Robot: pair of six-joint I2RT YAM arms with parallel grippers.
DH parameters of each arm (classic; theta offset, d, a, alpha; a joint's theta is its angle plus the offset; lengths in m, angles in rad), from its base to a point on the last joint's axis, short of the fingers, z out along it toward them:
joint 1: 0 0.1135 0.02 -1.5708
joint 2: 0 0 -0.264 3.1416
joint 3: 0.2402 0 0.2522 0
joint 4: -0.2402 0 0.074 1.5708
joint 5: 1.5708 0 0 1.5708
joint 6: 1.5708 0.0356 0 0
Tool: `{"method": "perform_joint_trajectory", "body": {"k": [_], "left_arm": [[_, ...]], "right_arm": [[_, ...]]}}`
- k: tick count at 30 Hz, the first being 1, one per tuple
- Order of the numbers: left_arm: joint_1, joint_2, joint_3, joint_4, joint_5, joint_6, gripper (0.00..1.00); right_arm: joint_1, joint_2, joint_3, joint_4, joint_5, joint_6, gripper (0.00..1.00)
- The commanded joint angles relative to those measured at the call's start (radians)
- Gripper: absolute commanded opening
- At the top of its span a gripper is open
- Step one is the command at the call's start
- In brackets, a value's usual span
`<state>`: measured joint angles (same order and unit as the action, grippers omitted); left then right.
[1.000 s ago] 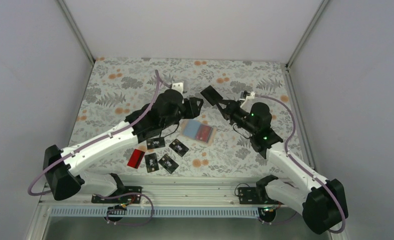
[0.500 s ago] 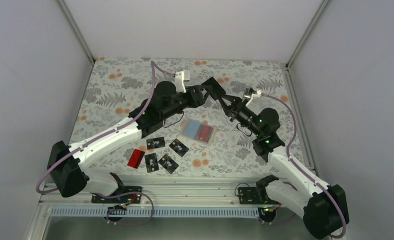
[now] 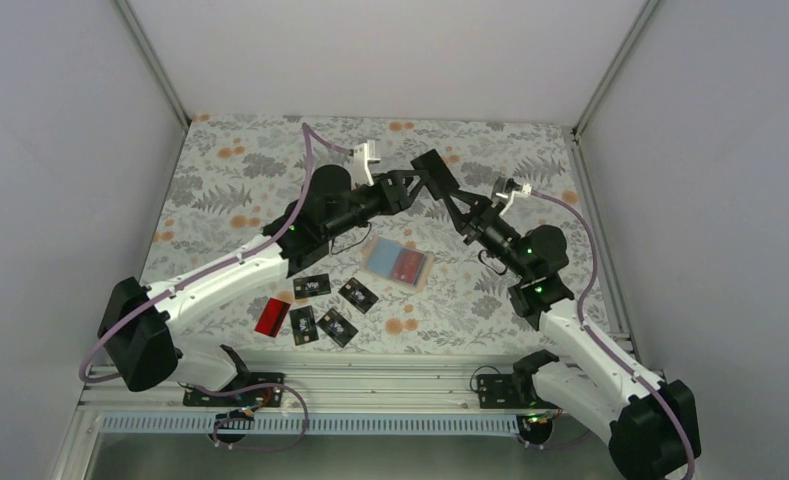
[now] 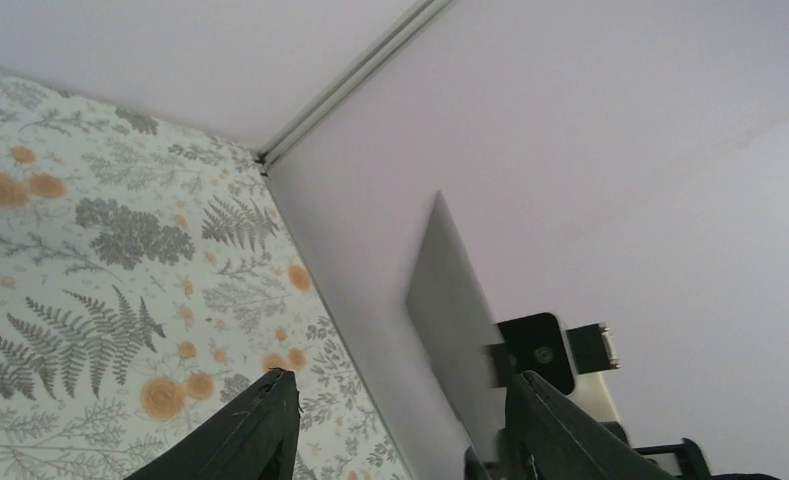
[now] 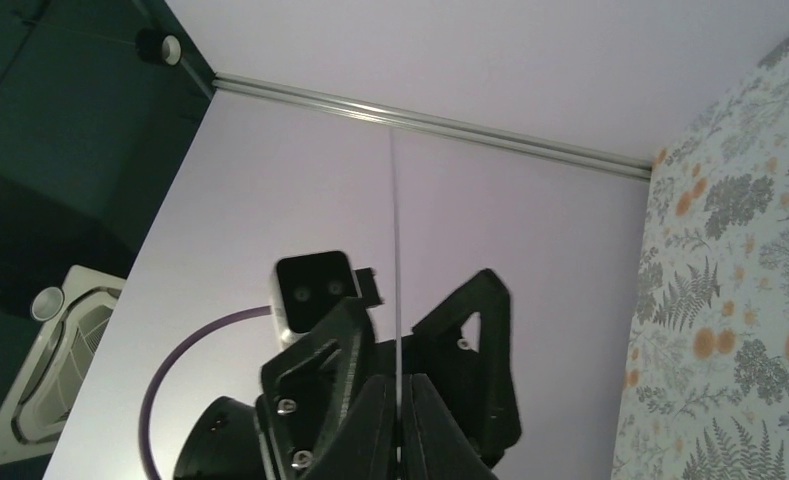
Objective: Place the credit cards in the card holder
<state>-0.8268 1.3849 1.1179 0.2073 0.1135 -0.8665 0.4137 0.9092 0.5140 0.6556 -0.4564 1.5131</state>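
Observation:
My right gripper (image 3: pixel 458 206) is raised above the back of the table, shut on a plain black credit card (image 3: pixel 436 171). In the right wrist view that card (image 5: pixel 395 250) stands edge-on out of the shut gripper (image 5: pixel 398 378). My left gripper (image 3: pixel 414 186) is open and straddles the card, one finger (image 5: pixel 330 340) on each side. In the left wrist view the card (image 4: pixel 450 310) sits close to the right finger of the gripper (image 4: pixel 403 377). The card holder (image 3: pixel 398 261) lies open on the table, light blue inside, with a red card in it.
Several black cards (image 3: pixel 312 286) (image 3: pixel 358 294) (image 3: pixel 337 326) and a red card (image 3: pixel 272 316) lie on the floral cloth at the front left, below the left arm. White walls close in the table at the back and both sides.
The left arm rose from over the card holder and reached its open jaws around the card in the right gripper. The right gripper shifted slightly right and back with the card.

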Motion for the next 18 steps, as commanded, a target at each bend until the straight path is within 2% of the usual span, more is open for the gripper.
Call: {"method": "perform_joint_trajectory", "body": {"k": [1,6,12,18], "left_arm": [[0.002,-0.02,-0.025,0.02,-0.008,-0.013,0.53],[0.002,-0.019,-0.038,0.057,0.015,0.001,0.53],[0.002,0.016,-0.02,0.142,0.06,0.014,0.44],[0.002,0.041,-0.014,0.177,0.068,-0.002,0.05]], "right_arm": [[0.0,-0.024,0.014,0.0,0.014,-0.038,0.04],[0.0,-0.006,0.004,0.022,-0.016,-0.034,0.04],[0.002,0.001,-0.005,0.06,-0.053,-0.033,0.04],[0.002,-0.023,-0.008,0.053,-0.06,-0.046,0.04]]}}
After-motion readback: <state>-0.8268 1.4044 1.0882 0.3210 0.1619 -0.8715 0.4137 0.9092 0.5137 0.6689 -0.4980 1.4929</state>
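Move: The black card, pinched by the right hand in mid-air, has its middle about 3 cm to the left hand's right, 2 cm farther out and level with it; from the right hand it is roughly 3 cm ahead, 3 cm left and a touch higher. The card holder lies some 34 cm below the left hand, 1 cm back and 2 cm left. The nearest loose card is about 10 cm back, 12 cm left of that hand, also on the table. The left fingers, half open around the black card's near-left edge, shut on it and pinch it, while the hand dips about 1 cm, comes back up some 1.5 cm and eases a little to its right, towards the card. The right hand keeps its grip and stays nearly in place, holding the card out. ##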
